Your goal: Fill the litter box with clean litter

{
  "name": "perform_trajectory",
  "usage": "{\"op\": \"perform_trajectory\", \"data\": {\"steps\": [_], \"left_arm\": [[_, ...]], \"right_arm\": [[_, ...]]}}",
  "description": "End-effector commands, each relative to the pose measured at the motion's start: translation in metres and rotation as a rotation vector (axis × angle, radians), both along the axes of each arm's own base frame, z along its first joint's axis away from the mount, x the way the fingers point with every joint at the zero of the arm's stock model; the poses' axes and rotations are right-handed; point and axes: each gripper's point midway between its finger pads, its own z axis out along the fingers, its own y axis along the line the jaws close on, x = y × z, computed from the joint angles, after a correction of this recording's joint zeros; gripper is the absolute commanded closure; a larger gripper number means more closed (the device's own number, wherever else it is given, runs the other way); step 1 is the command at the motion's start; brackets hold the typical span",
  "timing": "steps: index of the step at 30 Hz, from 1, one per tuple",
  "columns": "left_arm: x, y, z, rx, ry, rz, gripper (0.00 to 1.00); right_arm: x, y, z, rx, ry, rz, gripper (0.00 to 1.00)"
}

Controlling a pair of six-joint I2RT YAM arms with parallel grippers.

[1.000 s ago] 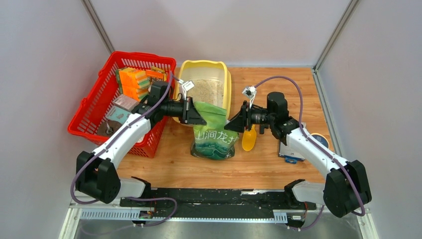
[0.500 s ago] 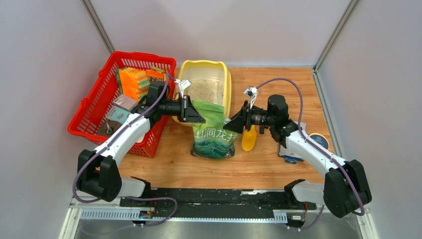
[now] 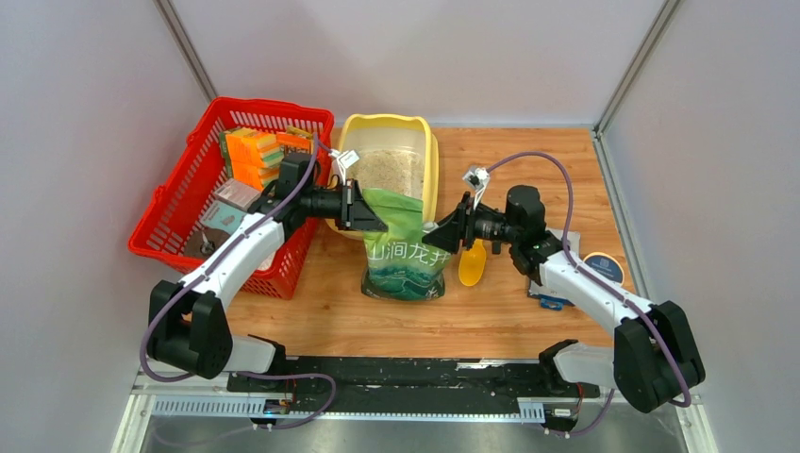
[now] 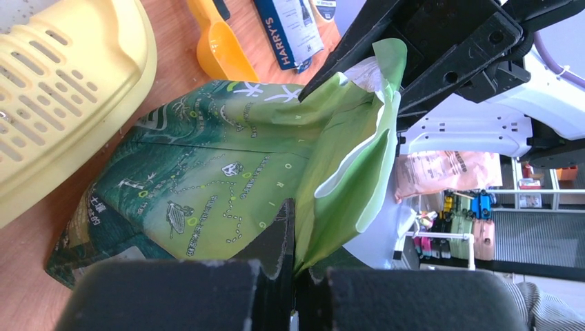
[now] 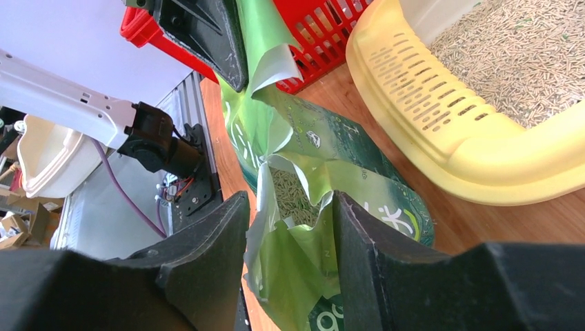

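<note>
The pale yellow litter box [image 3: 430, 156] stands at the back centre, and clean litter [image 3: 389, 172] covers its floor. Just in front of it stands the green pouch [image 3: 406, 262]. My left gripper [image 3: 374, 219] is shut on the pouch's top left edge; in the left wrist view the film runs into the closed jaws [image 4: 295, 276]. At the pouch's top right corner my right gripper [image 3: 437, 236] is open, with the crumpled torn edge [image 5: 303, 248] between its fingers. Pellets of litter [image 5: 290, 193] show inside the pouch mouth. The litter box rim [image 5: 441, 131] lies just beyond.
A red mesh basket [image 3: 179, 222] with boxes and sponges stands at the left, under my left arm. An orange scoop [image 3: 472, 264] lies right of the pouch. A blue package [image 3: 552, 291] and a round tin [image 3: 604, 267] sit under my right arm.
My right gripper is still at the pouch's top right edge. The left gripper has shifted slightly back and left, still holding the pouch.
</note>
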Motion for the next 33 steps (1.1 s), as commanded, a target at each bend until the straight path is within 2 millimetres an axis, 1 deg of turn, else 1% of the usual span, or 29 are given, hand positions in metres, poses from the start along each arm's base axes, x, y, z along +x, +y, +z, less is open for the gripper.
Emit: {"op": "perform_trajectory", "data": {"steps": [1,5,9,13,14,17,18,20,21,24,25,26,29,30,32,33], "left_arm": [[0.014,0.002,0.010,-0.025,-0.057,0.019,1.00],[0.015,0.003,0.008,-0.022,-0.049,0.024,1.00],[0.014,0.004,0.007,-0.019,-0.046,0.022,1.00],[0.015,0.005,0.005,-0.017,-0.039,0.023,1.00],[0.016,0.006,0.004,-0.016,-0.039,0.023,1.00],[0.014,0.007,0.002,-0.011,-0.038,0.015,1.00],[0.013,0.007,0.002,-0.010,-0.042,0.013,0.92],[0.012,0.008,-0.001,-0.002,-0.044,0.009,0.81],[0.012,0.008,-0.001,0.002,-0.049,0.012,0.72],[0.013,0.007,-0.001,-0.007,-0.043,0.012,0.66],[0.014,0.006,-0.001,-0.012,-0.034,0.015,0.66],[0.014,0.006,-0.001,-0.015,-0.031,0.017,0.66],[0.013,0.005,-0.002,-0.021,-0.010,0.012,0.66],[0.011,0.005,-0.001,-0.023,-0.003,0.006,0.67],[0.006,0.006,-0.004,-0.023,0.015,0.004,0.68],[0.004,0.006,-0.003,-0.025,0.024,0.005,0.68]], "right_arm": [[-0.006,0.006,0.010,0.028,-0.065,0.028,0.50],[-0.006,0.009,0.008,0.026,-0.075,0.027,0.53],[-0.001,0.010,0.004,0.019,-0.077,0.007,0.61],[0.000,0.009,-0.001,0.011,-0.067,-0.007,0.66],[0.000,0.009,-0.001,0.012,-0.063,-0.010,0.68],[0.003,0.009,0.002,0.023,-0.050,-0.031,0.80],[0.002,0.009,0.003,0.028,-0.043,-0.026,0.88],[0.002,0.011,0.008,0.041,-0.033,-0.019,0.95],[-0.001,0.012,0.011,0.047,-0.028,0.000,0.99],[-0.006,0.015,0.019,0.065,-0.002,0.042,1.00],[-0.009,0.016,0.020,0.069,0.015,0.061,1.00],[-0.010,0.018,0.027,0.079,0.015,0.077,1.00],[-0.020,0.019,0.034,0.092,0.052,0.135,1.00],[-0.024,0.020,0.040,0.097,0.051,0.172,1.00],[-0.028,0.019,0.039,0.086,0.077,0.192,1.00],[-0.031,0.019,0.042,0.086,0.077,0.215,1.00]]}}
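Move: The green bag's right rim corner already stands between my half-open right fingers. The bag's middle is some 4 cm to that hand's left, 2 cm back and 10 cm below; from my left hand, still shut on the left rim, it is about 4 cm right, 2 cm back and 11 cm below. From my right hand, the litter box's middle lies roughly 20 cm ahead and 10 cm left, and the yellow scoop about 12 cm right and 2 cm ahead, down on the table. I sink my right hand barely 1 cm and shut its fingers, pinching the bag's right rim corner. Keeping that hold, I ease it about 1 cm back and slightly left, tipping it down some 5 degrees. As the right grip shuts, my left fingers open about a third and end their pinch on the left rim; that hand only creeps about 1 cm forward. ##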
